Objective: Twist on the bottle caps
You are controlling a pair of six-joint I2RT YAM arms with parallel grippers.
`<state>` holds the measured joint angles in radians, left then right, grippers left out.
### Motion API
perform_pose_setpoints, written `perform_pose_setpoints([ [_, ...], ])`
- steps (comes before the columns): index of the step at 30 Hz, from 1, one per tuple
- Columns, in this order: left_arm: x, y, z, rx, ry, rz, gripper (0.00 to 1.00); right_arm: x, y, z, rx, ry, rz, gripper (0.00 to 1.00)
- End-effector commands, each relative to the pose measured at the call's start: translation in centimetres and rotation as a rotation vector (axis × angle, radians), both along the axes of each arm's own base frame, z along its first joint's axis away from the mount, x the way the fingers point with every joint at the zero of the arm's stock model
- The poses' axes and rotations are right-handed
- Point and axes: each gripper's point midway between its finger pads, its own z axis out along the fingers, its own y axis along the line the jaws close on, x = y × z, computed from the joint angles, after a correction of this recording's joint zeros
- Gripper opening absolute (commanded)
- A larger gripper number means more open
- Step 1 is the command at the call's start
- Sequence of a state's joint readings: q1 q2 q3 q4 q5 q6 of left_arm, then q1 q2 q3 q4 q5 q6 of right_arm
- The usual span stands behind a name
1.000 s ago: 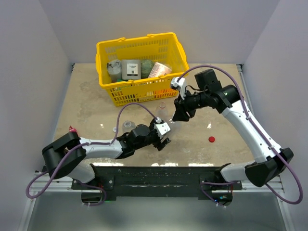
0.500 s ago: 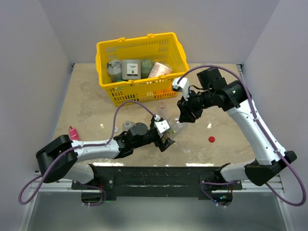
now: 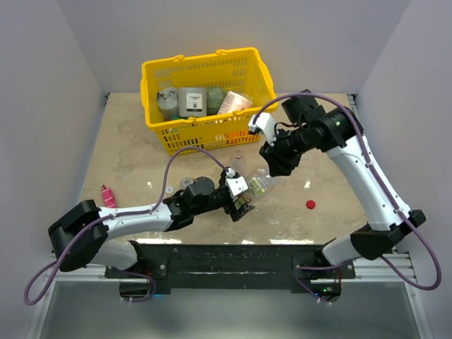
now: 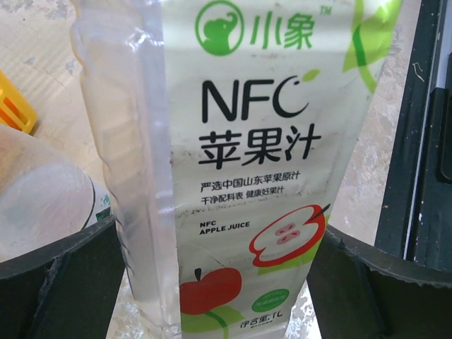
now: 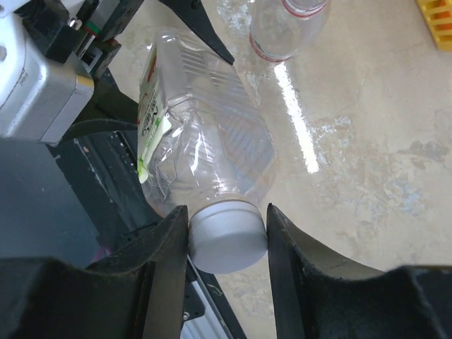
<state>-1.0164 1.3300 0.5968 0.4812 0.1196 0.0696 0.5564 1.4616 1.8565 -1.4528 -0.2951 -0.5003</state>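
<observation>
A clear bottle with a green and white apple-juice label leans between my two grippers. My left gripper holds it, its fingers standing wide on either side of the bottle's lower body. My right gripper is shut on the white cap that sits on the bottle's mouth. A slim red-labelled bottle stands uncapped beyond it. A red cap lies alone on the table to the right. A short clear bottle stands left of my left wrist.
A yellow basket with jars and packets stands at the back centre, its corner showing in the left wrist view. A pink tube lies at the left. The black rail runs along the near edge.
My left gripper has opened wider and still holds the labelled bottle. My right gripper has shifted slightly right and back, still closed on the white cap.
</observation>
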Motion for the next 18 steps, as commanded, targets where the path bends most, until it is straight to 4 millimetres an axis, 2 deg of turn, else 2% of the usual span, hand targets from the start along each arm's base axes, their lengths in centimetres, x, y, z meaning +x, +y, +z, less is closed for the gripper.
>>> perform_pose_setpoints([
  [1, -2.0, -1.0, -1.4, 0.047, 0.060, -0.106, 1.00, 4.5, -4.6, 4.0, -0.163, -0.295, -0.109, 0.00],
  [5, -1.8, -0.8, -2.9, 0.072, 0.090, -0.079, 0.99, 4.3, -4.8, 5.9, -0.133, -0.345, -0.121, 0.00],
  [11, -0.4, -1.4, -4.6, 0.130, 0.142, -0.014, 0.99, 3.7, -5.0, 5.7, -0.129, -0.344, -0.116, 0.00],
  [12, -0.3, -1.5, -6.0, 0.167, 0.173, -0.001, 1.00, 3.7, -4.9, 5.8, -0.121, -0.340, -0.116, 0.00],
  [14, 0.9, -1.9, -6.5, 0.222, 0.228, 0.067, 0.99, 3.6, -4.6, 6.3, -0.097, -0.345, -0.113, 0.00],
  [15, 1.1, -2.0, -7.9, 0.246, 0.274, 0.100, 1.00, 3.1, -4.1, 6.6, -0.064, -0.340, -0.094, 0.00],
  [16, 1.9, -2.3, -7.6, 0.238, 0.272, 0.139, 0.99, 2.8, -3.9, 6.5, -0.052, -0.333, -0.083, 0.00],
  [18, 2.2, -2.6, -7.6, 0.204, 0.279, 0.159, 0.99, 2.2, -3.8, 6.3, -0.035, -0.317, -0.083, 0.00],
])
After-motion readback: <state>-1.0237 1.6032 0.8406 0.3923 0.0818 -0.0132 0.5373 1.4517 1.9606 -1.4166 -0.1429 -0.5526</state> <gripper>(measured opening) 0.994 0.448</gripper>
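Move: I hold the juice bottle by its white cap in my right fingers; its middle is about 5 cm left of that hand, 2 cm back and 8 below. From my wide-open left hand, that middle is about 4 cm right, 1 ahead and 6 up. The red-ringed bottle stands some 14 cm ahead of my left hand, a hair left and 5 lower; the red cap lies about 18 cm right of my right hand, 2 ahead, on the table. I keep my right pinch on the white cap and carry the juice bottle up and forward, some 3.5 cm each way and a little right, swinging my fingertips about 15 degrees forward. My left hand stays wide open, going right about 5 cm and forward 3 alongside the lower body, rising slightly before dipping quickly towards below its base. ##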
